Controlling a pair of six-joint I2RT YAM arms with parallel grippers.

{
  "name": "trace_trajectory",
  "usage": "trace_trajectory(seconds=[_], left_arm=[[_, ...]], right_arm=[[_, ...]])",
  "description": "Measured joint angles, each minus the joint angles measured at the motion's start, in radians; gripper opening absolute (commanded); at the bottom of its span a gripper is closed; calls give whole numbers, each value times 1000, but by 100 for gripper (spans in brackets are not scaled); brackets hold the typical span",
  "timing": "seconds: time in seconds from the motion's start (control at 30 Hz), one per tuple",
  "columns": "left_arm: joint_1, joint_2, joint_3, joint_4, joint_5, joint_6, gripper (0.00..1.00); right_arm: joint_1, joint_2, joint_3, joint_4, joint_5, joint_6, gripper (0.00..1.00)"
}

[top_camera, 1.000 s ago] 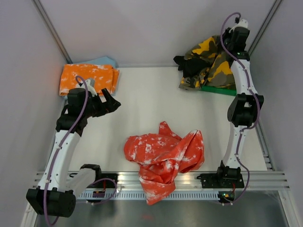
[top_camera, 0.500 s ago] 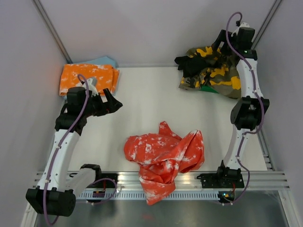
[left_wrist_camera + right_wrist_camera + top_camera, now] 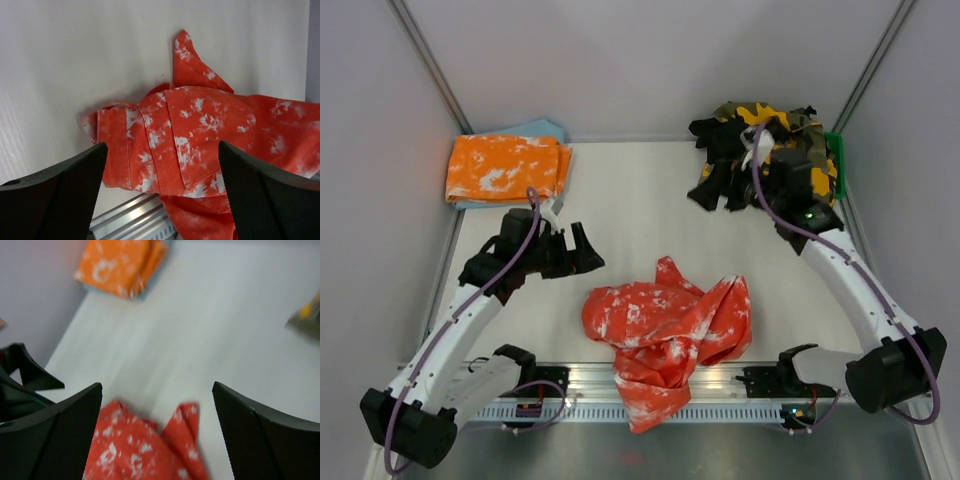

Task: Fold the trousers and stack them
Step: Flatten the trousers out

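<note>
The red trousers with white splotches point(image 3: 665, 335) lie crumpled at the front middle of the table, with one end hanging over the front rail. My left gripper point(image 3: 585, 250) is open and empty, hovering just left of them. The left wrist view shows their waistband and a pocket point(image 3: 200, 130) between its spread fingers point(image 3: 60, 195). My right gripper point(image 3: 715, 190) is open and empty above the table, behind the trousers, in front of the camouflage pile. The right wrist view shows the trousers' far edge point(image 3: 140, 450), blurred.
A folded orange-and-white pair point(image 3: 505, 168) lies at the back left on a light blue cloth point(image 3: 540, 128), also in the right wrist view point(image 3: 122, 265). A heap of camouflage and black trousers point(image 3: 790, 140) sits at the back right over a green board point(image 3: 835, 150). A metal rail point(image 3: 720, 378) runs along the front edge.
The right arm has swung down from the back right corner, its gripper now low over the table and facing the red trousers. The left gripper has moved right, toward them.
</note>
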Motion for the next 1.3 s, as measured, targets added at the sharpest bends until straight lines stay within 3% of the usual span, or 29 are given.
trace_trajectory(seconds=[0.2, 0.33, 0.6, 0.7, 0.73, 0.8, 0.83, 0.87, 0.97, 1.07, 1.3], left_arm=[[-56, -84, -276, 37, -69, -212, 100], [-99, -67, -426, 80, -83, -325, 100], [-108, 2, -491, 307, -74, -384, 95], [-111, 40, -543, 401, -51, -394, 73], [-113, 47, -549, 412, -46, -395, 53], [-113, 49, -548, 435, -39, -393, 30], [-113, 45, -544, 440, -37, -389, 3], [-113, 37, -532, 436, -34, -382, 2], [-119, -2, -457, 397, -47, -357, 2], [-124, -8, -284, 330, -99, -301, 2], [-109, 309, 469, 164, -287, -84, 2]], right_arm=[[147, -31, -403, -93, 15, 101, 98], [222, -152, -511, -91, 10, 141, 96], [280, -216, -669, -46, 21, 220, 95], [290, -212, -665, -42, 41, 232, 96], [290, -211, -661, -42, 46, 232, 96], [292, -204, -644, -47, 57, 232, 96], [292, -200, -633, -47, 65, 231, 95], [292, -196, -625, -46, 71, 231, 96], [292, -184, -603, -51, 94, 230, 96], [292, -142, -548, -75, 116, 218, 97], [292, 5, -193, -126, 172, 163, 97]])
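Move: The red trousers lie bunched near the table's front edge. Their middle is about 8 cm back, 18 cm right and 17 cm below the left hand; their left end, its target, is only 4 cm back, 2 cm right and 16 cm down. The orange stack lies some 35 cm ahead and 25 cm left of that hand. From the right hand the trousers' middle is roughly 21 cm back, 15 cm left, 31 cm down; the camouflage pile is 25 cm ahead, 20 cm right. The trousers' left end gets pinched: the left hand drops about 16 cm and slightly back, tipping down, shuts its open fingers there, then swings the held end up nearly 30 cm and forward some 15, tipping its fingers up again. The open right hand sinks about 22 cm and back 16 towards the trousers, hovers, then rises 11 cm and forward without gripping. ##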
